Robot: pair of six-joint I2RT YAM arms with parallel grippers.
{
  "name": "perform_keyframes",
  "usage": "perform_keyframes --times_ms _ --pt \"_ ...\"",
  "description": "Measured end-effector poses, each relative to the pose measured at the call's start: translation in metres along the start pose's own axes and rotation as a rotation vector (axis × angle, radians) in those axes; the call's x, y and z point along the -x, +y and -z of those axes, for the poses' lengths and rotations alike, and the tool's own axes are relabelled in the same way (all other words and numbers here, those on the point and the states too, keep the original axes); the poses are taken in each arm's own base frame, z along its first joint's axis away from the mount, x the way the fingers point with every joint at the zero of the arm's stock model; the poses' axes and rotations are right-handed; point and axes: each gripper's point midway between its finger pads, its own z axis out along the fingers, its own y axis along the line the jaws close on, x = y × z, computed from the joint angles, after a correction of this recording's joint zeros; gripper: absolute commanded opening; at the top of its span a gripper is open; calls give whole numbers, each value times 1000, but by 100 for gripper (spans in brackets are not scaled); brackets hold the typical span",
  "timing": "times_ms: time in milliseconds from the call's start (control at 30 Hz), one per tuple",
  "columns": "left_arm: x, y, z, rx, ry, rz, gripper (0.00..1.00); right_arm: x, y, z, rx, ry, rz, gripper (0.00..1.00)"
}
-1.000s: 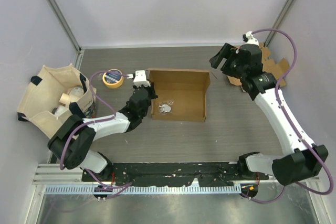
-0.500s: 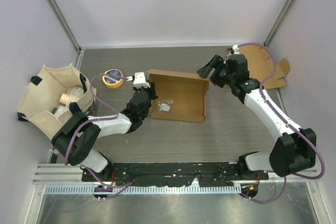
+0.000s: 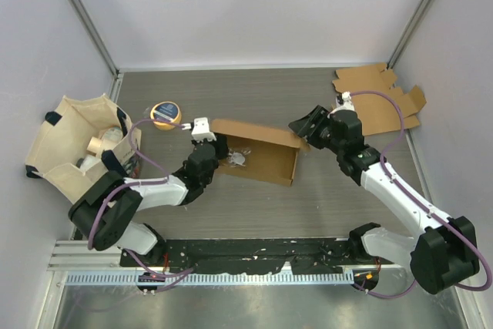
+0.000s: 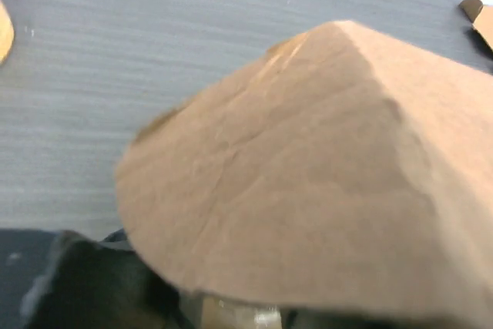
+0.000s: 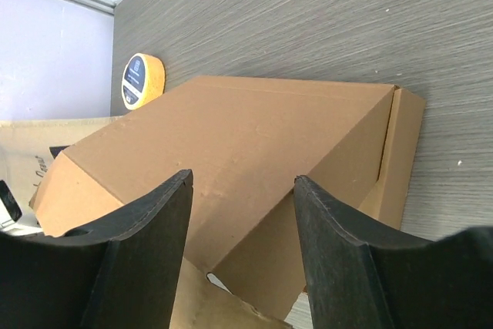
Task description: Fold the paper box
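The brown paper box (image 3: 262, 158) lies open-topped in the middle of the table, slightly skewed, with its back wall leaning over the inside. My left gripper (image 3: 214, 148) is at the box's left end. In the left wrist view a rounded cardboard flap (image 4: 308, 167) covers its jaws, so their state is hidden. My right gripper (image 3: 299, 127) hovers at the box's back right corner. In the right wrist view the right gripper (image 5: 243, 179) is open, its fingers (image 5: 146, 244) apart with the box's cardboard between them.
A yellow tape roll (image 3: 165, 113) lies left of the box. A canvas bag (image 3: 77, 144) with several items stands at the left edge. A flat cardboard sheet (image 3: 377, 102) lies at the back right. A small pale item (image 3: 237, 158) sits inside the box.
The right arm swung from the back right corner down to the box's right corner, its jaws narrowing. The box shifted nearer and skewed. The left arm drew back slightly.
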Motion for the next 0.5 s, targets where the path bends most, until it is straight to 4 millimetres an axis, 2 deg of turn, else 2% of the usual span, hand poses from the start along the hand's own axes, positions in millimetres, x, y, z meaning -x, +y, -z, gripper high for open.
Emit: perform_keyframes --times_ms 67,167,233,333,400,500 --pt "-8 7 9 6 37 -5 61 -5 -1 1 17 -9 27 60" --pt "-7 13 26 3 74 20 67 -11 -3 -1 30 -7 82 60" --pt "3 14 44 -19 92 54 73 -14 -4 -2 40 -13 114 60" --pt "26 9 78 -84 112 150 75 -18 -6 -3 45 -15 154 60" --pt "35 6 96 -125 135 194 74 -20 -7 -4 46 -11 177 61" --pt "35 1 134 -213 232 242 73 -20 -7 -3 47 -18 223 61"
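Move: The half-raised lid slopes over the box, its left front corner right at the left hand; the lid's middle lies about 12 cm to that hand's right and 5 cm ahead, roughly at its height. The plastic bag in the box is some 5 cm right, 3 cm back and 10 cm down; the tape roll about 17 cm left, 9 cm ahead, 10 cm down. From the right hand, the lid's middle is about 11 cm left, 1 cm ahead and 5 cm below. The lid's left front corner comes free as the left hand, its fingers already parting, opens them wide and draws back about 12 cm, edging left, dipping slightly at first and then climbing some 5 cm while it tips down and turns clockwise. Over the lid's right part the right hand stays close with half-open fingers, easing down nearly 2 cm and rotating some 10 degrees. ##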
